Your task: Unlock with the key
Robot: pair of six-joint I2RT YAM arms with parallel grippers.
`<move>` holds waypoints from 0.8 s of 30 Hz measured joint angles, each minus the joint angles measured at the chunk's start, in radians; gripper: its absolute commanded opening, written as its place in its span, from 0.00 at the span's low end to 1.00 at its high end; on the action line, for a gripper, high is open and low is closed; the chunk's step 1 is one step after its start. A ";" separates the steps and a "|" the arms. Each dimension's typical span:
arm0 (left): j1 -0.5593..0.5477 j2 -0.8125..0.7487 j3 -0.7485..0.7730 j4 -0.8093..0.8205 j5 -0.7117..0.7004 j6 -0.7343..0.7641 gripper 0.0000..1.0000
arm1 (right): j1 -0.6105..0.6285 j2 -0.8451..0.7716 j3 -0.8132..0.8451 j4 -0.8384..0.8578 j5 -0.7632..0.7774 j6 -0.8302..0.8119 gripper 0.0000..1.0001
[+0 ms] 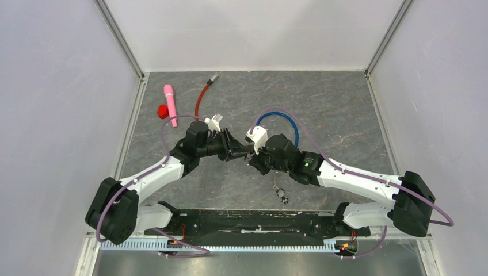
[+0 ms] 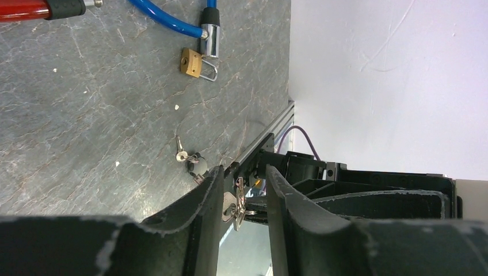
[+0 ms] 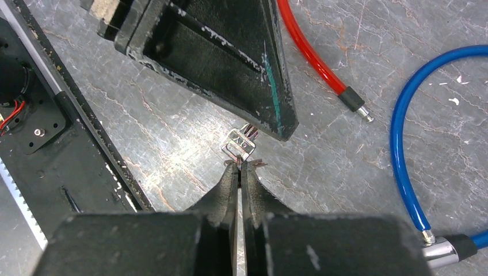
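A silver key (image 3: 237,145) hangs in the air over the middle of the table, with my right gripper (image 3: 239,165) shut on its lower edge. In the left wrist view the same key (image 2: 230,208) sits between the fingers of my left gripper (image 2: 244,172). It lies against one finger (image 2: 214,195), with a gap to the other, so the jaws stand apart. Both grippers meet tip to tip in the top view, left gripper (image 1: 237,150) and right gripper (image 1: 251,156). A small brass padlock (image 2: 193,62) lies on the table beside the chrome head of a blue cable lock (image 2: 210,37).
The blue cable (image 1: 277,117) loops behind the grippers, and a red cable (image 1: 201,99) runs toward the back left. A pink tube (image 1: 170,104) and a red cap (image 1: 163,111) lie at the left. A second key bunch (image 1: 282,195) lies near the front rail (image 1: 247,221).
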 measured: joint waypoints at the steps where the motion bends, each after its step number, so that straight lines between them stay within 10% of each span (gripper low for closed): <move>1: -0.003 0.003 0.000 0.002 0.000 -0.001 0.30 | 0.000 0.000 -0.002 0.004 0.000 0.000 0.00; 6: -0.016 0.009 0.000 0.005 0.000 -0.006 0.02 | 0.000 -0.010 -0.013 0.016 0.000 0.001 0.00; 24: -0.019 -0.118 0.118 -0.006 -0.097 0.210 0.02 | -0.173 -0.247 -0.295 0.393 -0.127 0.185 0.55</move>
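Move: The keys hang in the right hand's shut fingertips, barely 1 cm ahead, left of and below its hand point. They already sit between the left hand's half-open fingers, about 1 cm back and below that hand's point. The red lock's free end lies on the table some 8 cm ahead of the left hand, 2 cm to its right and 15 cm down. At that depth too are the brass padlock, about 16 cm right and 1 cm ahead, and the key fob, about 12 cm back and 13 cm right. The left fingers close on the keys the right hand is still pinching, staying nearly in place; then the right fingers open and let go. The left hand carries the keys up about 8 cm and slightly forward, rolling some 20 degrees, while the right backs away up and to its right, with some forward travel (about 5 cm in all), its fingertips tilting upward. ##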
